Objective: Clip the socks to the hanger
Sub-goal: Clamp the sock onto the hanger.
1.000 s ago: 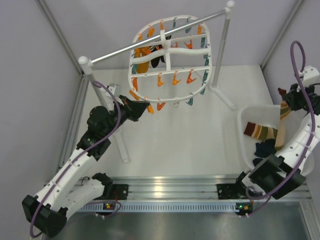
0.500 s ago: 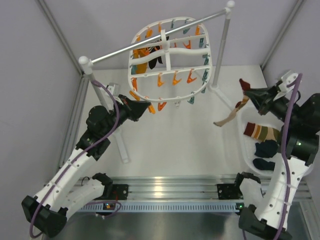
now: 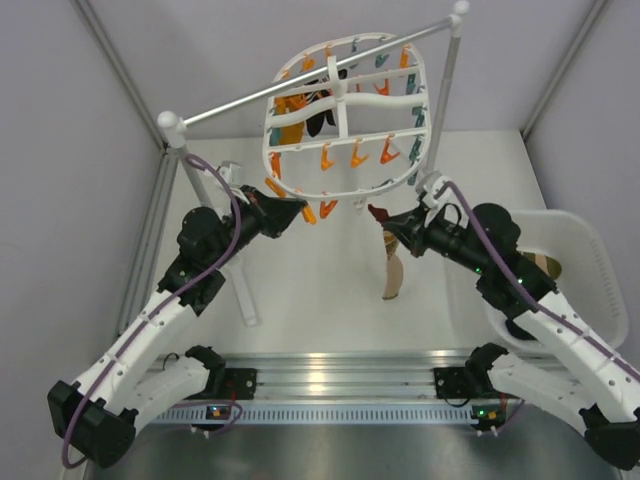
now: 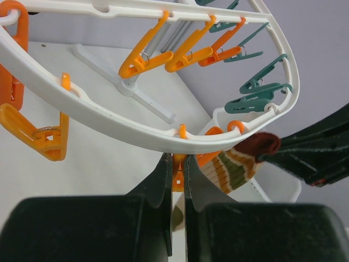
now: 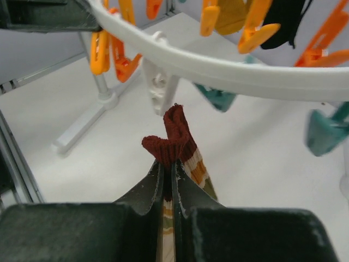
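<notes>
The white oval hanger [image 3: 400,170] hangs from the rail, with orange and teal pegs along its bars. My left gripper [image 3: 300,210] is at the near rim [image 4: 109,121], shut on an orange peg [image 4: 179,173] that hangs there. Just below that rim, my right gripper [image 3: 384,222] is shut on the maroon cuff of a striped sock [image 5: 174,136]. The rest of that striped sock [image 3: 393,275] dangles above the table. In the left wrist view the striped sock [image 4: 240,166] sits right beside the pinched peg. A mustard sock [image 3: 290,118] and a black sock [image 3: 320,112] hang clipped at the hanger's far side.
A thin grey rail [image 3: 230,105] on white posts carries the hanger; one post foot [image 3: 245,290] stands left of centre. A white basket [image 3: 590,240] at the right holds more socks [image 3: 545,265]. Teal pegs [image 5: 218,98] and a white clip [image 5: 159,82] hang close above the sock's cuff.
My right arm swung from the basket at the right to the centre under the hanger, carrying the striped sock. The left gripper stayed at the orange peg; the hanger tilted slightly.
</notes>
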Tool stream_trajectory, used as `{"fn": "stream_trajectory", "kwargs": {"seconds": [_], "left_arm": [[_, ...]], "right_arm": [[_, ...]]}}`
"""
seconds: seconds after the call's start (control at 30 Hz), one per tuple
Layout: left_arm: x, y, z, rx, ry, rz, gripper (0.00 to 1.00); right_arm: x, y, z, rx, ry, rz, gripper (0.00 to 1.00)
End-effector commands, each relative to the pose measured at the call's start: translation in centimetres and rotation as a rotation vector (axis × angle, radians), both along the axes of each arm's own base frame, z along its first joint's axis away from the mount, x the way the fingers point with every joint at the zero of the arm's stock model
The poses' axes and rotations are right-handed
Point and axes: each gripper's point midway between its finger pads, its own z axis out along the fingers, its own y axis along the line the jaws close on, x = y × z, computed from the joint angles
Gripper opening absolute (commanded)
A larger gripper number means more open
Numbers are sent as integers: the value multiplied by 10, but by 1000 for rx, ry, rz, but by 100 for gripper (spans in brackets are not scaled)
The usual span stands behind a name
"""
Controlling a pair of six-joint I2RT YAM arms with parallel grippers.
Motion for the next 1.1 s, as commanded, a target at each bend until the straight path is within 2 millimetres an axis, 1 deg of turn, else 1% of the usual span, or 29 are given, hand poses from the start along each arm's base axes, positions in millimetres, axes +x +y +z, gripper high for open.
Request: {"fn": "stream_trajectory", "kwargs": {"seconds": [0.0,0.03,0.1,0.13,0.2,0.23,0.27,0.3,0.37,0.4,0.47,0.5,0.57,0.7,0.77,0.8,0.83,0.9,0.93,1.07], "left_arm": [[3,0,34,-81,-65,4,0],[3,-1,34,-83,-61,-1,0],[4,-2,34,-89,-53,0,0],[5,-2,34,-89,-53,0,0],[4,-3,34,-95,-46,-4,0],[4,-3,34,-95,-44,-5,0],[4,-3,34,-100,-39,-4,0],[5,-3,33,-99,-37,-2,0],[5,-3,31,-101,-27,-1,0],[4,-3,31,-101,-25,-1,0],[5,-2,32,-107,-20,1,0],[5,-3,31,-109,-16,0,0],[6,-3,31,-112,-9,0,0],[6,-5,30,-118,-1,-7,0],[5,-6,28,-118,2,-14,0],[5,-7,28,-118,4,-15,0],[5,-7,27,-117,3,-17,0],[4,-7,27,-118,5,-21,0],[4,-7,27,-120,5,-23,0],[4,-8,27,-119,6,-26,0]], "right_arm": [[19,4,12,28,-97,-195,0],[12,14,3,22,-91,-179,0],[8,23,-7,13,-74,-163,0],[5,33,-17,-3,-63,-150,0],[0,44,-22,-15,-70,-125,0],[-2,53,-28,-36,-69,-126,0],[-2,59,-16,3,-104,-129,0],[-3,69,-19,-11,-116,-124,0],[6,70,-8,18,-141,-185,0],[7,75,-11,11,-140,-193,0],[8,80,-8,19,-147,-207,0],[8,84,-10,17,-151,-202,0],[4,92,-11,17,-150,-184,0],[3,107,-20,1,-144,-160,0],[5,111,-16,10,-147,-160,0],[6,115,-18,3,-149,-155,0],[6,118,-13,15,-153,-147,0],[8,123,-14,15,-152,-144,0],[8,126,-11,25,-158,-138,0],[10,131,-10,25,-165,-131,0]]}}
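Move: The right hand, already gripping the sock's dark cuff, has its goal, the orange clip pinched in the left fingers, about 15 cm to its left, 2 cm ahead and 4 cm lower. The next red-orange clip hangs roughly 12 cm left and 2 cm ahead of the right hand, the white clasp on the rim 6 cm left and 3 cm ahead. From the left hand, that orange clip is right at its fingertips. The right hand carries the gripped sock about 12 cm left and 6 cm down, towards the left-held orange clip. ##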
